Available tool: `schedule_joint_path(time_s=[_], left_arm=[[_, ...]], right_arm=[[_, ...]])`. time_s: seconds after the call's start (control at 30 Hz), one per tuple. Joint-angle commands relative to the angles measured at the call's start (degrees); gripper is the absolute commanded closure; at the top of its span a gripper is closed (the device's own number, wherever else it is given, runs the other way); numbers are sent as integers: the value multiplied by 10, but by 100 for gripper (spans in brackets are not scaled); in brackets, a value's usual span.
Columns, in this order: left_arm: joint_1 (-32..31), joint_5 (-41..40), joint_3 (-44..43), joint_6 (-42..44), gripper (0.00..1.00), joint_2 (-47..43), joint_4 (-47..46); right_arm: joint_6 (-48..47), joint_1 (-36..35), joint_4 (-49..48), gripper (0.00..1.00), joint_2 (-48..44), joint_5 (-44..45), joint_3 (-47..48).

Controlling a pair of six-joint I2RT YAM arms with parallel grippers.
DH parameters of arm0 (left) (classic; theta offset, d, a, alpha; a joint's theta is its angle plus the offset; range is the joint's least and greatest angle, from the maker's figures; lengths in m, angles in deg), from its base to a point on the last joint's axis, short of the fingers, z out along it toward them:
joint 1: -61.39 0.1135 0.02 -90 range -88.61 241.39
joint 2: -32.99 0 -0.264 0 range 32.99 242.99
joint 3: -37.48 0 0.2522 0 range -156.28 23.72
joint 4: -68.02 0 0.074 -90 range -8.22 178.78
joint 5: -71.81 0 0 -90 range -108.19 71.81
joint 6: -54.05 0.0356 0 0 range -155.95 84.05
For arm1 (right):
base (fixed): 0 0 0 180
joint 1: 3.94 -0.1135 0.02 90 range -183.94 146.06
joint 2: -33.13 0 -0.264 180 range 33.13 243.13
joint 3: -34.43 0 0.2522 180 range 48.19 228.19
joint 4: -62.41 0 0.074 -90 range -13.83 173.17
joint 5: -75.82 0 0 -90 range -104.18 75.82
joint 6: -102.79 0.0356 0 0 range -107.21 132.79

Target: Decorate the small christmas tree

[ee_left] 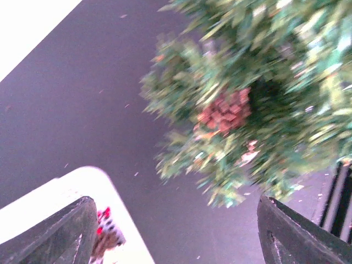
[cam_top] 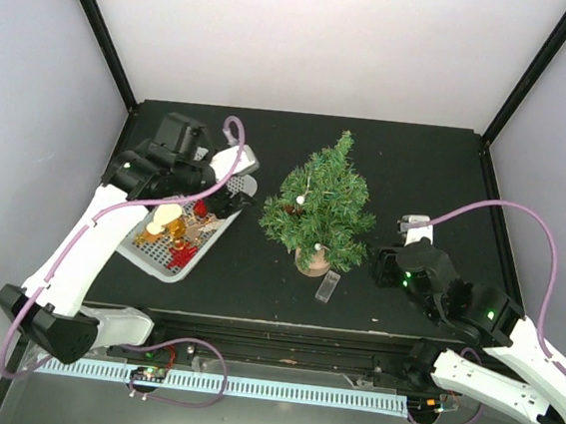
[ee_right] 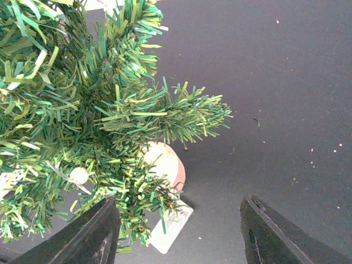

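Note:
The small christmas tree [cam_top: 322,201] stands upright mid-table on its round wooden base [cam_top: 313,263]. A brown pine cone [ee_left: 224,111] hangs in its left branches, and a small white ball [ee_right: 78,175] sits low on it. My left gripper [cam_top: 236,200] is open and empty between the ornament tray and the tree's left side; in the left wrist view the left gripper [ee_left: 176,239] has the tree's green branches and the pine cone ahead of its fingers, above the dark tabletop. My right gripper [cam_top: 386,265] is open and empty at the tree's lower right. The base [ee_right: 162,162] lies ahead of the right gripper [ee_right: 181,236].
A white perforated tray [cam_top: 172,270] at the left holds gold ornaments [cam_top: 167,218] and red ornaments [cam_top: 184,251]. A white tag [cam_top: 328,287] lies on the table in front of the tree's base. Black frame posts stand at the back corners.

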Motion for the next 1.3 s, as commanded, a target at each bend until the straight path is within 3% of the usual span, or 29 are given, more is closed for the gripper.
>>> schedule_joint_path(time_s=[0.0,0.17,0.27,0.43,0.67,0.83,1.13,1.27], left_arm=[[89,24,25,17,22,-36,1],[197,23,93,54,36,-35,6],[214,-29,147,69,43,-15,-18],[214,-108,210,66,42,42,-104],[225,-169,201,47,44,150,-172],[236,-171,168,41,44,221,-168],[244,-159,149,34,41,277,-161],[249,-147,148,31,48,290,-157]], right_arm=[[5,-4,14,39,-10,25,12],[4,-4,2,39,-11,11,-2],[1,-3,-9,39,-6,8,-12],[-3,-3,-26,39,1,-1,-23],[-1,-3,-34,39,-7,-11,-39],[-2,-3,-33,39,-12,-9,-48],[-7,-3,-42,39,-9,-9,-54],[-7,-3,-42,39,-8,-9,-52]])
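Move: The red gift in the basket lies about 17 cm to the left hand's left, 11 cm ahead and some 29 cm below. The cones lie roughly 6 cm to the right of the gift, the cream disc about 9 cm to the left of it and 2 cm nearer the base; the tree's middle is some 16 cm to the left hand's right, level forward and 15 cm lower. From the right hand, the gift is about 19 cm ahead, 44 cm left and 24 cm below. Empty and leaving the tree, the left hand sweeps left to the basket, then drops steeply while still easing left and forward, some 25 cm down, 17 cm left and 10 cm forward in all, slowing as it comes just above the red gift without closing on it. The wrist turns some 40 degrees, bringing the slanted fingers to point nearly straight down, and the wide-open fingers narrow to about half open, one either side of the gift as seen from the wrist, while the right hand merely sinks 2 to 3 cm beside the tree. ##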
